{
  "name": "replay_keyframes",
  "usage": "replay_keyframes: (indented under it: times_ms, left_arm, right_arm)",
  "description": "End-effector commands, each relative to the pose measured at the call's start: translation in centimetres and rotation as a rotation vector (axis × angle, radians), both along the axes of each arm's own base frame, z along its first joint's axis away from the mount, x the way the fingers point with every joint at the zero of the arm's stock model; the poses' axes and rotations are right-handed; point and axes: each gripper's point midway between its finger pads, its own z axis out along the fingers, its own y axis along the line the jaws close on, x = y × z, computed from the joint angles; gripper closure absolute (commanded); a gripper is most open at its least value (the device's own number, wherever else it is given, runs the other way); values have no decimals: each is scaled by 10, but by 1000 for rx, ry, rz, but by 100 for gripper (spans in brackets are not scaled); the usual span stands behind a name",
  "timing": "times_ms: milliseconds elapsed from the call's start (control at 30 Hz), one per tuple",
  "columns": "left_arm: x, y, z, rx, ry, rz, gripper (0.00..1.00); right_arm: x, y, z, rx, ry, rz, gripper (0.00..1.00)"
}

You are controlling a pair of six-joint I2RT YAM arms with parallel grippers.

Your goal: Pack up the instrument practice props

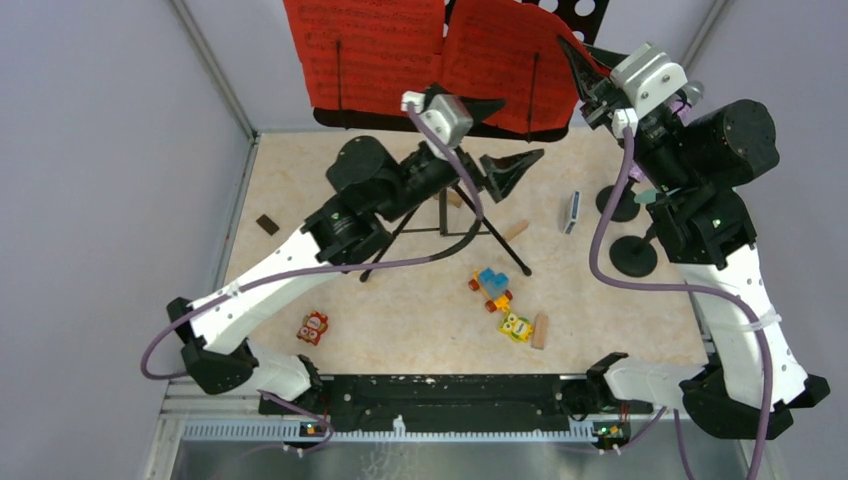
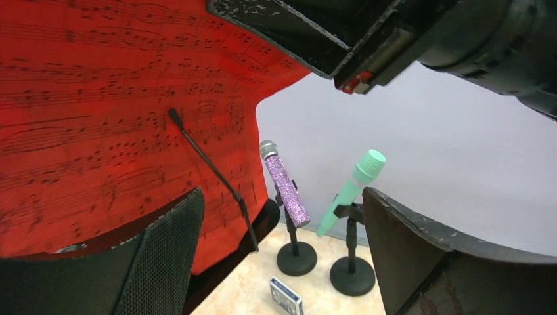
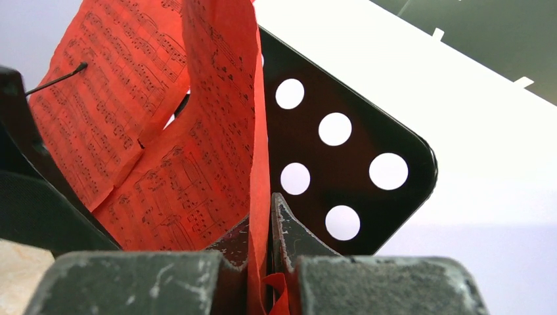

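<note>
Two red sheet-music pages (image 1: 370, 55) hang on the black perforated music rack (image 3: 341, 174), whose tripod legs (image 1: 445, 215) stand mid-table. My right gripper (image 3: 266, 203) is shut on the right edge of the right-hand page (image 3: 197, 131), pinching the paper in front of the rack. My left gripper (image 1: 500, 135) hovers open just below the pages, holding nothing. Past its fingers, the glittery purple microphone (image 2: 286, 190) and the mint-green microphone (image 2: 348, 190) lean in two black round-based holders (image 2: 296, 258) (image 2: 352, 275).
A small blue card box (image 2: 286, 296) stands upright near the holders. Colourful toy figures (image 1: 313, 327) (image 1: 492, 287) (image 1: 516, 326) and wooden blocks (image 1: 541, 330) (image 1: 515, 230) lie on the front half of the table. A dark block (image 1: 267, 224) is at the left.
</note>
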Motion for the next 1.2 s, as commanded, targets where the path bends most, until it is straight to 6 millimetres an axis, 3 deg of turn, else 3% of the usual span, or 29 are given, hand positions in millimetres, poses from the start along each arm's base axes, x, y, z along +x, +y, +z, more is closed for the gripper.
replay_keyframes:
  times_ms: [0, 133, 300, 533, 867, 967, 1100, 1167]
  left_arm:
    - [23, -6, 31, -132, 14, 125, 9]
    - [45, -11, 33, -198, 90, 197, 20]
    - [57, -27, 31, -214, 160, 196, 30]
    - [72, -46, 19, -187, 203, 211, 34]
    - [96, -49, -2, -183, 282, 273, 50]
    - [98, -51, -5, -177, 285, 261, 62]
    - [94, -49, 2, -187, 263, 244, 96]
    - [91, -47, 6, -191, 248, 233, 100]
  right_arm:
    - [-10, -13, 27, 49, -72, -25, 100]
    - [-11, -12, 26, 45, -72, -21, 100]
    - [-15, -12, 26, 46, -76, -12, 100]
    - [-23, -7, 25, 15, -83, 27, 100]
    - [-35, -8, 30, 25, -112, 59, 100]
    - [-35, -8, 28, 25, -109, 60, 100]
    - [-35, -11, 29, 37, -115, 49, 100]
    - [-35, -14, 31, 52, -120, 33, 100]
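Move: The black page clip over the right-hand red sheet lies some 10 cm ahead of the open left hand and 6 cm to its right, at nearly its height. The middle of that sheet is about 13 cm ahead and 2 cm left, slightly higher. The sheet's edge held by the right hand is roughly 7 cm ahead, 12 cm right and 8 cm up. From the right hand the clip is about 6 cm left, 2 cm ahead and 10 cm below. Forward and to the right, quickly at first and then slowing, the left hand travels about 11 cm in to the page clip, swinging and tilting some 25 degrees as it turns counter-clockwise. Its wide-open fingers narrow on the way and shut across the clip's rod, pinching it in front of the sheet. The right hand keeps its shut grip on the sheet's edge, easing back slightly towards the end. ##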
